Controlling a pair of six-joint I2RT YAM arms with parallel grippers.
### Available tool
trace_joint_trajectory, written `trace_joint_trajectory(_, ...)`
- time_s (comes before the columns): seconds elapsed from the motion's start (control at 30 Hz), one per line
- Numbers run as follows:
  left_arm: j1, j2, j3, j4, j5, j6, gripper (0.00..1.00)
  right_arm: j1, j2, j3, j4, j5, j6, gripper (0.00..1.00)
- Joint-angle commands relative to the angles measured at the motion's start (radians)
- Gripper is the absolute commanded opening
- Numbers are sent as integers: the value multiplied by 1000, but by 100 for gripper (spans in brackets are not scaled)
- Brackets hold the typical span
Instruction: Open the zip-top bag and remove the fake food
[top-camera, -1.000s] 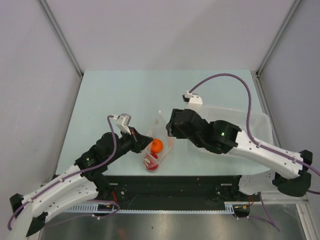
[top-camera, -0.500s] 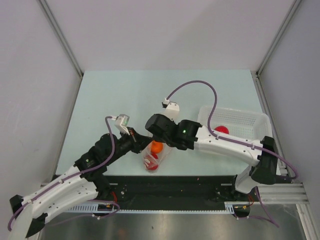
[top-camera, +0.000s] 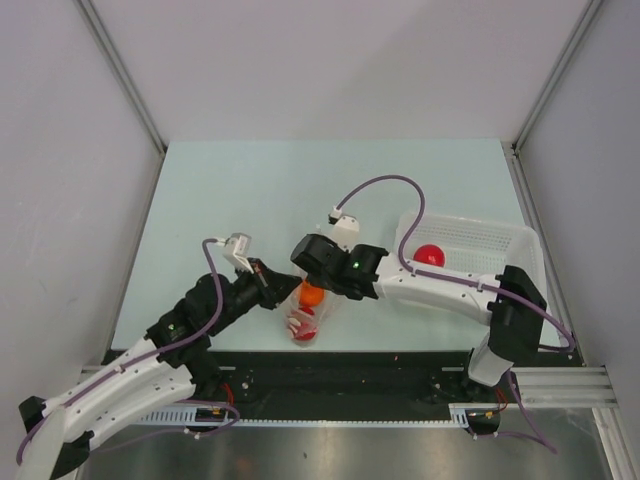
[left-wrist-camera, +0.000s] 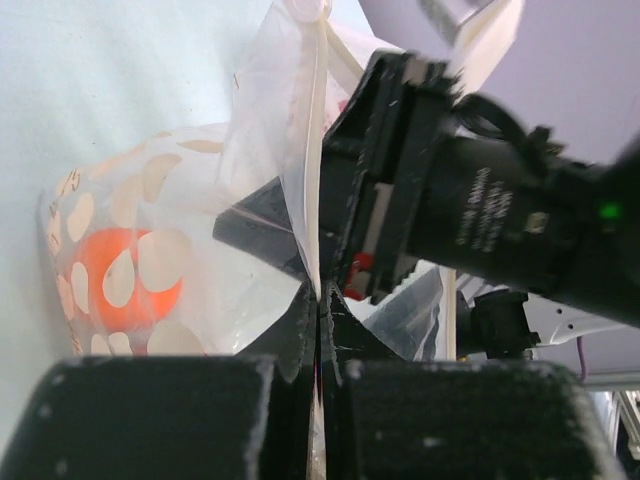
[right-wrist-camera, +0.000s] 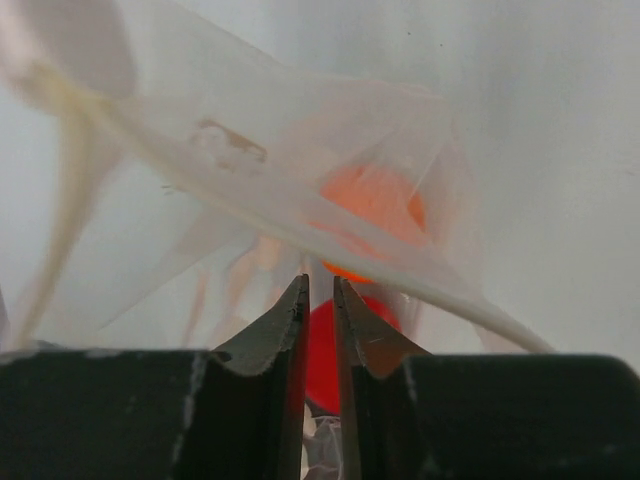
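Observation:
The zip-top bag (top-camera: 322, 308), clear with white dots, lies at the near middle of the table. It holds an orange fake fruit (top-camera: 312, 296) and a red one (top-camera: 300, 327). My left gripper (top-camera: 272, 283) is shut on the bag's upper edge film (left-wrist-camera: 300, 180) and holds it up. The orange fruit (left-wrist-camera: 120, 280) shows through the film in the left wrist view. My right gripper (top-camera: 308, 272) sits at the bag's mouth, its jaws almost together and holding nothing (right-wrist-camera: 320, 290). The orange fruit (right-wrist-camera: 375, 210) and red fruit (right-wrist-camera: 320, 350) lie just beyond its tips.
A white perforated basket (top-camera: 470, 222) stands at the right of the table with one red ball fruit (top-camera: 430, 254) in it. The right arm's cable loops above the bag. The table's near edge lies just below the bag.
My right arm has moved down from above the bag to the bag's mouth. The red ball in the basket has come into view. My left gripper has kept its hold.

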Motion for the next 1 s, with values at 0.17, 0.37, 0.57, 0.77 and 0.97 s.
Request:
trace_joint_trajectory(0.17,0,14,-3,-12,-81,-32,0,-17,90,-42,133,-66,-85,28)
trace_joint_trajectory(0.37,-3,6,-17,-24,-93,-27,0,-20,146,-59,199,-120,-127,39)
trace_joint_trajectory(0.57,-3,-25,-39,-49,-118,-25,0,-27,196,-75,245,-139,-165,50)
trace_joint_trajectory(0.77,-3,-35,-63,-49,-113,-32,0,-35,261,-67,259,-126,-193,68)
trace_joint_trajectory(0.97,-3,-55,-92,-61,-113,-42,0,-46,308,-48,234,-100,-202,72)
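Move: The orange fake food lies in the bag below the right gripper, about 3 cm ahead, 2 cm left and 10 cm down. From the same hand, the red food is some 3 cm back, 3 cm left and 11 cm down, and the pinched bag rim about 3 cm back, 3 cm left and 1 cm down. From the left hand, the orange is roughly 6 cm ahead, 2 cm right and 9 cm down. Right gripper sinks about 8 cm and shifts left, opening towards the orange; left lowers its pinched rim 4 cm. ##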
